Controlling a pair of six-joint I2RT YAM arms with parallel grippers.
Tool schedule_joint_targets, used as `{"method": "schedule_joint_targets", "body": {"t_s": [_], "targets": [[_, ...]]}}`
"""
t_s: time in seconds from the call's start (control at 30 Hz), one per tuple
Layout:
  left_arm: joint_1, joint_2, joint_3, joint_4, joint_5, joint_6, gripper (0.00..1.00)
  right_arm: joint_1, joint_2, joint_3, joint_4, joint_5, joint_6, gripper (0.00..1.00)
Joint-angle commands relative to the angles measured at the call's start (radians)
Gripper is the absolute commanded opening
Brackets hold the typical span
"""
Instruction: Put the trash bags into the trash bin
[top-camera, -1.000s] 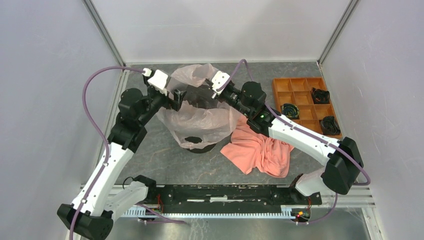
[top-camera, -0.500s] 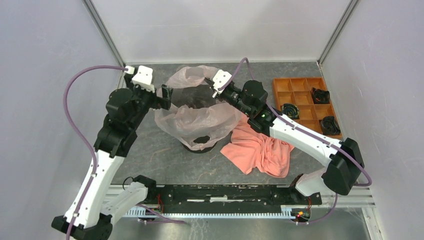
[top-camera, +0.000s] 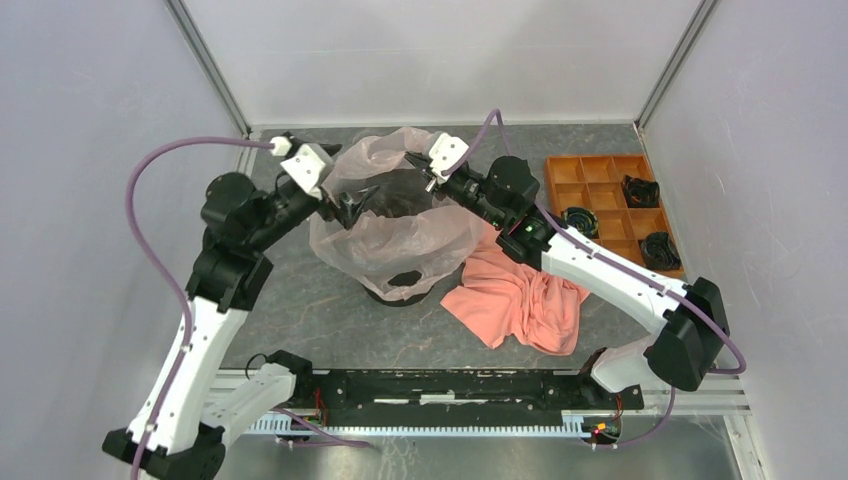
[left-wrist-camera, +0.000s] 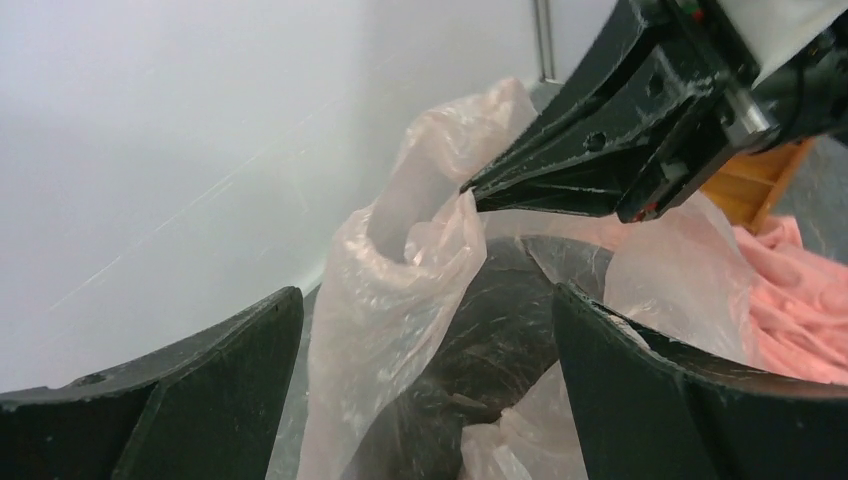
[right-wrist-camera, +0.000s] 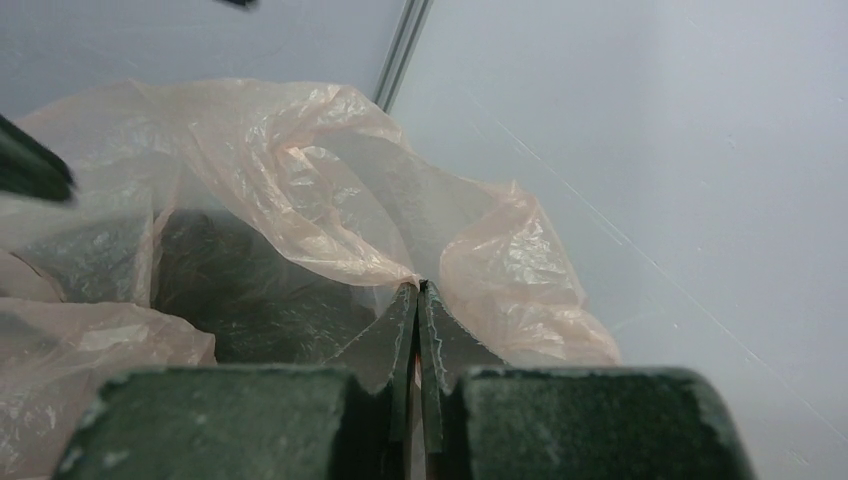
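Observation:
The pale pink trash bag (top-camera: 400, 235) hangs draped over the black trash bin (top-camera: 398, 287), and the bin's dark inside (left-wrist-camera: 505, 330) shows through the film. At the bin's far side my right gripper (top-camera: 413, 161) is shut on the bag's upper edge (right-wrist-camera: 340, 250), lifting it; the right gripper (right-wrist-camera: 418, 290) has its jaws pressed together on the film. My left gripper (top-camera: 355, 203) stands wide open at the bin's left rim. A fold of the bag (left-wrist-camera: 400, 300) lies between the left gripper's fingers (left-wrist-camera: 160, 400), ungripped.
A coral-orange cloth (top-camera: 515, 300) lies crumpled just right of the bin, under the right arm. An orange compartment tray (top-camera: 585, 170) with black parts (top-camera: 640, 190) stands at the back right. Enclosure walls close in on the left, back and right.
My left gripper drew back to the left, then returned to the bin's left rim, still open. The right gripper kept its grip, and the bag's mouth now spreads wider over the bin.

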Motion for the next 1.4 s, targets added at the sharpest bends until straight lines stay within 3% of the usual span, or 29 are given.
{"method": "schedule_joint_targets", "body": {"t_s": [0.0, 0.13, 0.27, 0.4, 0.5, 0.6, 0.63, 0.93, 1.07, 1.23, 1.37], "targets": [[0.001, 0.088, 0.053, 0.027, 0.190, 0.198, 0.99, -0.004, -0.024, 0.060, 0.018, -0.027, 0.029, 0.06], [0.001, 0.141, 0.056, 0.029, 0.118, 0.241, 1.00, -0.004, -0.020, 0.074, 0.009, -0.038, 0.035, 0.06], [0.000, 0.155, 0.025, 0.148, 0.008, 0.208, 0.95, -0.004, -0.012, 0.080, 0.008, -0.053, 0.041, 0.06], [0.001, 0.164, 0.019, 0.220, -0.132, 0.104, 0.66, -0.004, -0.003, 0.081, -0.006, -0.055, 0.044, 0.07], [0.000, 0.184, 0.045, 0.185, -0.173, 0.045, 0.53, -0.003, -0.006, 0.081, -0.034, -0.052, 0.055, 0.21], [0.000, 0.205, 0.051, 0.160, -0.203, 0.014, 0.25, -0.004, -0.023, 0.081, -0.068, -0.005, 0.110, 0.26], [0.001, 0.214, 0.049, 0.160, -0.216, 0.009, 0.21, -0.004, -0.028, 0.080, -0.079, 0.016, 0.129, 0.30], [0.001, 0.297, 0.120, 0.093, -0.272, -0.062, 0.14, -0.004, -0.143, 0.115, -0.365, 0.127, 0.184, 0.81], [0.001, 0.349, 0.203, 0.015, -0.283, -0.106, 0.09, -0.004, -0.186, 0.121, -0.491, 0.192, 0.190, 0.89], [0.001, 0.359, 0.213, 0.015, -0.289, -0.153, 0.03, -0.004, -0.224, 0.057, -0.490, 0.323, 0.199, 0.90], [0.001, 0.369, 0.221, 0.016, -0.285, -0.183, 0.02, -0.004, -0.205, 0.059, -0.474, 0.253, 0.217, 0.87]]}}
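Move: The left hand, wide open, has the bag's far-left rim about 7 cm ahead, 2 cm to its right and 3 cm below. The right hand's shut fingertips, pinching that same rim, are some 6 cm ahead, 9 cm right and 4 cm lower. The bin's middle lies about 3 cm back, 6 cm right and 25 cm below the left hand. From the right hand the bin is roughly 9 cm back, 3 cm left and 22 cm below. The left fingers close on the bag's far-left rim and pinch it: the hand goes forward with a brief dip, shuts, and keeps on forward, about 11 cm in all, ending some 3 cm lower and turned about 15 degrees counter-clockwise. The right hand first stays put with its hold, then opens, lets go of the rim and backs off about 8 cm to the right, tipping down. ##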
